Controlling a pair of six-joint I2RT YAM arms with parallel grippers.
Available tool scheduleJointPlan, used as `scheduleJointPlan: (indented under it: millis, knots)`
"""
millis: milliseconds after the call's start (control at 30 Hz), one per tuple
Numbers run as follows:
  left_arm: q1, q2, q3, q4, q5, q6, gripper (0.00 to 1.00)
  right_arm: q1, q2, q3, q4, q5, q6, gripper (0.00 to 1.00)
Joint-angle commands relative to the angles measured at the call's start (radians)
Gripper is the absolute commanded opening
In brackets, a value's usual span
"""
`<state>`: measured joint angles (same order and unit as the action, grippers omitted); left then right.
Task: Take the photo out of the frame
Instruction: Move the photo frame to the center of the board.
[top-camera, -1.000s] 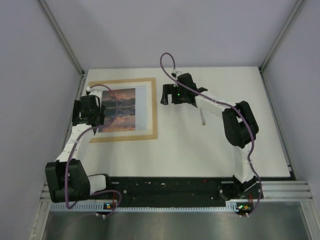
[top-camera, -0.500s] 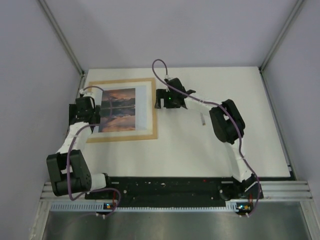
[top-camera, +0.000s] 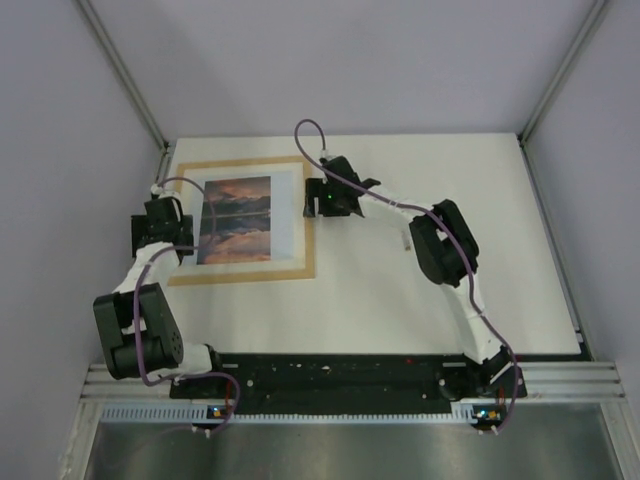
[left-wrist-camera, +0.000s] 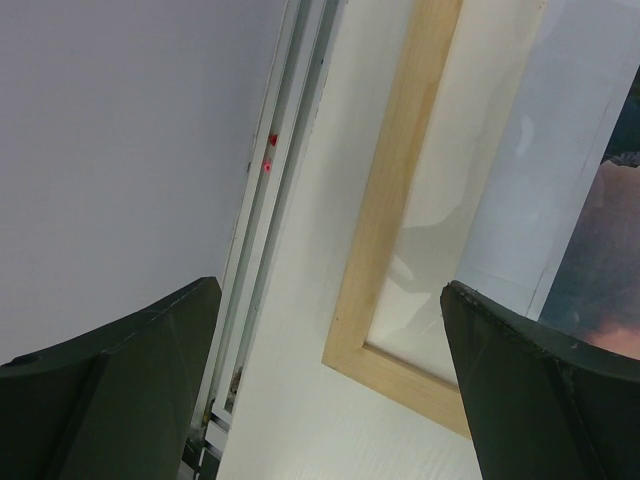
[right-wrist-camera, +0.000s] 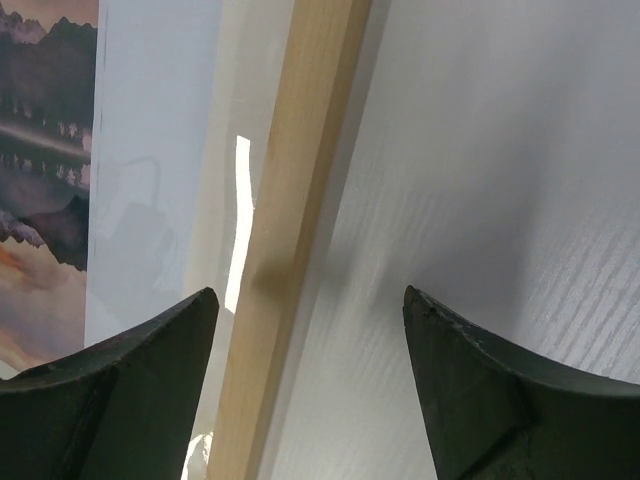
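Note:
The light-wood frame (top-camera: 240, 272) lies face up at the table's left, with the photo (top-camera: 237, 219) of a sunset mountain scene inside it behind the glass. My left gripper (top-camera: 160, 228) hangs open over the frame's left rail (left-wrist-camera: 395, 190). In the left wrist view its near corner shows between the fingers (left-wrist-camera: 330, 400), and the photo (left-wrist-camera: 600, 250) runs off the right margin. My right gripper (top-camera: 318, 197) is open astride the frame's right rail (right-wrist-camera: 300, 150). One finger (right-wrist-camera: 120, 390) is over the glass beside the photo (right-wrist-camera: 50, 200), the other over bare table. Nothing is gripped.
An aluminium rail (left-wrist-camera: 270, 200) and a grey wall run along the table's left edge, close to the frame. A small pale strip (top-camera: 406, 238) lies on the white table (top-camera: 400, 310) near the right arm's elbow. Walls enclose the back and right.
Both arms have shifted left. The left gripper stayed over the frame's left rail. The right gripper reached the right rail, its jaws narrowing somewhat.

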<state>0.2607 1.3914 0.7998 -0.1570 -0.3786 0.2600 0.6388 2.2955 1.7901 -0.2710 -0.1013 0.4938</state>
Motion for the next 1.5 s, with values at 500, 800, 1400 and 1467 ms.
scheduleJointPlan:
  millis: [500, 800, 1400, 1467]
  knots:
    - [0.021, 0.009, -0.025, 0.06, 0.046, -0.033, 0.99, 0.079, 0.078, 0.114, -0.108, 0.164, -0.009, 0.5]
    - [0.022, -0.012, 0.005, -0.009, 0.053, -0.042, 0.99, 0.093, 0.105, 0.157, -0.131, 0.157, 0.005, 0.46]
    - [0.02, -0.067, 0.007, -0.075, 0.156, -0.024, 0.99, 0.091, 0.11, 0.177, -0.185, 0.199, 0.002, 0.0]
    - [0.02, -0.094, 0.01, -0.111, 0.234, -0.005, 0.99, 0.078, 0.082, 0.158, -0.186, 0.189, 0.0, 0.0]
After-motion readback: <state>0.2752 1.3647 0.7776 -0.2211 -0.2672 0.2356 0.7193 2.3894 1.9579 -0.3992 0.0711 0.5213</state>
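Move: From the right hand, the frame's right bar lies about 2 cm to the left, straight abeam and some 1 cm lower; the photo's middle is roughly 18 cm left and 3 cm back, the pen some 19 cm right and 4 cm back, both 2 cm lower. From the left hand, the frame's left bar runs about 2 cm to the right, level with it and 6 cm below; its near-left corner is 5 cm farther back, and the photo 15 cm right and 5 cm ahead. Leftward by a good 2 cm and about 1 cm down, the right hand moves onto the frame's right bar, its left side dipping slightly, while the half-closed fingers shut until they pinch the bar from both sides. The left hand, still wide open, sinks about 2 cm, then eases back and right, about 1.5 cm nearer the left bar, rising a little at the end. ##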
